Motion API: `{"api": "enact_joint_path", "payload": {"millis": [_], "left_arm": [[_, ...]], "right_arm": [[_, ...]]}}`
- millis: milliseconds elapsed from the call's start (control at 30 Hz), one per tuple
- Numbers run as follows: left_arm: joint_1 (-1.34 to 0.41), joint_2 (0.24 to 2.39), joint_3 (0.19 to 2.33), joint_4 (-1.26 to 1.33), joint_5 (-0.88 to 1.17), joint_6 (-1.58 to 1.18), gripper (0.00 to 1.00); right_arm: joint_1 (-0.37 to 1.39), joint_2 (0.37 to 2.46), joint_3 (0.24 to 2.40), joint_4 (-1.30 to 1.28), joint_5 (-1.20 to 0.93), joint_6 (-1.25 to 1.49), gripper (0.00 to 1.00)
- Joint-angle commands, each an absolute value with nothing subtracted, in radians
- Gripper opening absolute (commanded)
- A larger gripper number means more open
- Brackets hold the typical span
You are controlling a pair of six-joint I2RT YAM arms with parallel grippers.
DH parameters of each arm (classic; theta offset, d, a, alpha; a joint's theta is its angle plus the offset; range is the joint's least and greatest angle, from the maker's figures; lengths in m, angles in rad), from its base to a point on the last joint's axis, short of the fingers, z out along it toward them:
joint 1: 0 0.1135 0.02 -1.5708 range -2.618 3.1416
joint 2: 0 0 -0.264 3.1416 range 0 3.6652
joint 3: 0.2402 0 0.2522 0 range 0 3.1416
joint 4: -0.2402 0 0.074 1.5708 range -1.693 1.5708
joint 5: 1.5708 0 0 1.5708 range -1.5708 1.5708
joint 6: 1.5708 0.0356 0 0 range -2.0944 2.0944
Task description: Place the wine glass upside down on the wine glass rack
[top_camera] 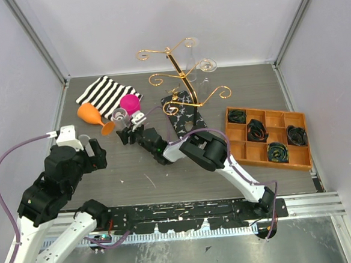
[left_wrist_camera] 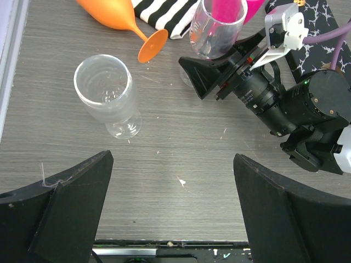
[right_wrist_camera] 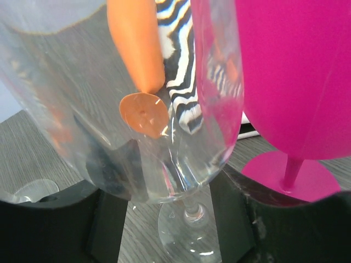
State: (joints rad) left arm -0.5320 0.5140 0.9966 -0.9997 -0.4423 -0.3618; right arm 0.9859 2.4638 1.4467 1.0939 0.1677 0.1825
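A clear wine glass (right_wrist_camera: pixel 109 109) stands upright on the table, its stem (right_wrist_camera: pixel 189 205) between the fingers of my right gripper (right_wrist_camera: pixel 175 219). The jaws stand apart on either side of the stem, with a gap on each side. From above, this glass (top_camera: pixel 119 116) and the right gripper (top_camera: pixel 127 133) are left of the wine glass rack (top_camera: pixel 181 77), a gold wire stand on a black marbled base (top_camera: pixel 183 119). Another clear glass (top_camera: pixel 206 65) hangs on the rack. My left gripper (left_wrist_camera: pixel 173 208) is open over bare table.
A pink glass (top_camera: pixel 130 103) stands just behind the gripped-around glass. An orange glass (top_camera: pixel 90 115) lies on its side by a striped cloth (top_camera: pixel 103 91). A clear glass (left_wrist_camera: pixel 107 93) stands near my left gripper. An orange compartment tray (top_camera: pixel 228 134) sits at the right.
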Motion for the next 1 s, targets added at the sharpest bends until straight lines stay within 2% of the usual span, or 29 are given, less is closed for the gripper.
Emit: {"api": "enact_joint_path", "payload": {"millis": [0,400,967], "left_arm": [[-0.528,0.515,0.986,-0.970,-0.434,-0.350,0.98],[-0.528,0.515,0.985,-0.970,-0.434,-0.350,0.98],[-0.526,0.516,0.985,-0.968,-0.432,-0.347,0.98]], "right_arm": [[0.982,2.473,1.486,1.177,0.181,0.175,0.60],[0.979,2.477,1.484,1.196,0.179,0.159,0.41],[0.979,2.450,1.422,1.235,0.169,0.132,0.05]]}}
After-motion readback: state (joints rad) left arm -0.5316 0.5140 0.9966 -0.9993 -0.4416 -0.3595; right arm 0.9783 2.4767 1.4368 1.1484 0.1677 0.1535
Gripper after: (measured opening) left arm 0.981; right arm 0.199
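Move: The wine glass stands upright almost in my right hand: its stem is between the open fingers, just under the bowl, about 1 cm left of the hand point, with the glass's middle some 2 cm higher. The pink goblet is about 6 cm ahead and 4 cm right, the lying orange goblet 9 cm ahead, 14 cm left and 4 cm lower. From my left hand the wine glass is roughly 20 cm ahead, 4 cm right and 16 cm below. I shut my right fingers on the wine glass's stem just below the bowl, from about two-thirds open to about a fifth, where they settle around it and the grip effort rises. The hand itself practically stays in place, easing only half a centimetre forward and to the right, still low and level. ##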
